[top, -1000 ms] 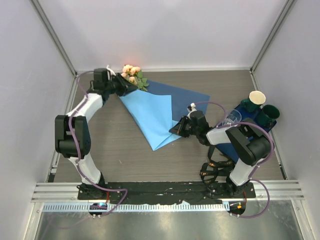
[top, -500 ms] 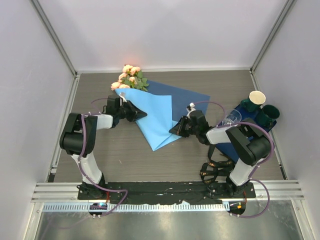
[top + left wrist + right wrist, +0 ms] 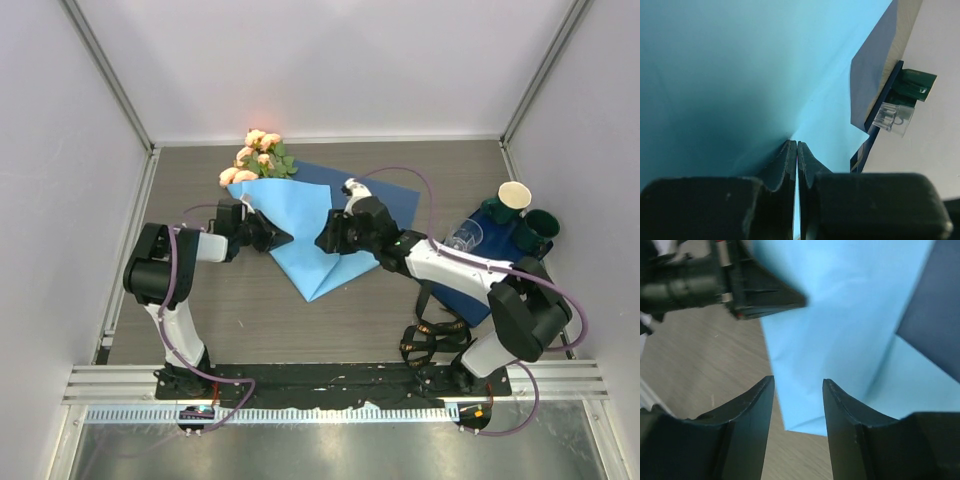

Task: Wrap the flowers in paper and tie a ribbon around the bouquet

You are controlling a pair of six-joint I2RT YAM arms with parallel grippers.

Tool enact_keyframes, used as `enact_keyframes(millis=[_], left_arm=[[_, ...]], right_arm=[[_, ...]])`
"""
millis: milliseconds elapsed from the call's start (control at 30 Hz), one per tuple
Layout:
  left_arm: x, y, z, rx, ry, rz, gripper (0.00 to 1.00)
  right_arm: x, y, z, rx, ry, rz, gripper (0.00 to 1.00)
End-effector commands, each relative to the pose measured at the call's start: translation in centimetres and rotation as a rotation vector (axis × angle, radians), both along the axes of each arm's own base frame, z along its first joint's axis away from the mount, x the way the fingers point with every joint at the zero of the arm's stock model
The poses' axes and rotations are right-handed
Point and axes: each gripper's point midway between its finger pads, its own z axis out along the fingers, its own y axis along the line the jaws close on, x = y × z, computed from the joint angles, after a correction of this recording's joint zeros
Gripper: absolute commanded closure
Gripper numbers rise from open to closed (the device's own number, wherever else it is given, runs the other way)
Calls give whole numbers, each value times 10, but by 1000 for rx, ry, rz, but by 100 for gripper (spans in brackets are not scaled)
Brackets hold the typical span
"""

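The pink flowers (image 3: 254, 160) lie at the back, blooms sticking out past the paper's far edge, stems hidden under it. The paper (image 3: 308, 230) is folded light blue side up into a wedge, with its darker face (image 3: 388, 192) showing behind. My left gripper (image 3: 274, 240) pinches the paper's left edge; in the left wrist view the left gripper (image 3: 797, 143) has a thin blue sliver of paper (image 3: 740, 65) between shut jaws. My right gripper (image 3: 326, 236) hovers open over the paper (image 3: 850, 315); nothing lies inside the right gripper (image 3: 798, 380). The black ribbon (image 3: 432, 340) lies looped near the right arm's base.
At the right, on a dark navy mat (image 3: 468, 302), stand two green cups (image 3: 540, 226) and a clear cup (image 3: 463, 237). White walls enclose the wooden table (image 3: 230, 310) on three sides.
The left gripper came from beside the blooms toward the near side, folding the paper's left edge over the stems, and closed. The right gripper let go of the paper's right edge, opened and moved left.
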Motion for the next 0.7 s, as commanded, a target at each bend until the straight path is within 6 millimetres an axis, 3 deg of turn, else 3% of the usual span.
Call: enact_keyframes(millis=[0,133,267,400,533,600,667], left_arm=[[8,3,1,21,-60,-2,93],[9,1,2,17,-61,-11,94],[10,2,3,22,-61,-11,94],[12,0,8,9,-73,-22,94],[15,-3,28,-4,-104,-34,84],[16,-5,57,-99,-143,-12,66],[20,0,86,-159,-205,48,61]], right_arm=[[-19,37,7,35,-2,146,50],[-21,61,-16,124,35,193,62],[-29,68,-49,133,110,241,75],[-41,60,-74,141,160,221,86],[-50,47,-93,123,207,169,91],[-52,44,-99,122,219,152,92],[-50,42,-101,110,223,139,93]])
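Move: The near end of the folded light-blue paper lies about 5 cm back of the right hand, 4 cm to its left and 11 cm below. From that same hand the uncovered dark-blue paper is centred some 17 cm ahead and 6 cm to the right, also 11 cm down, and the black ribbon about 19 cm back and 19 cm right. From the left hand, that near end is roughly 12 cm back, 8 cm right and 1 cm lower, and the flower heads some 22 cm ahead and 6 cm left. The right hand, briefly still rising, swings left and back clear of its last spot, then drops to about 10 cm below its starting height, its fingers tipping down some 15 degrees and closing from half open until the nearly shut tips come down on the folded flap near the paper's near end. The left hand meanwhile keeps its shut fingertips on the flap farther out, and only at the very end opens them partway and starts to ease up by about 1 cm. ##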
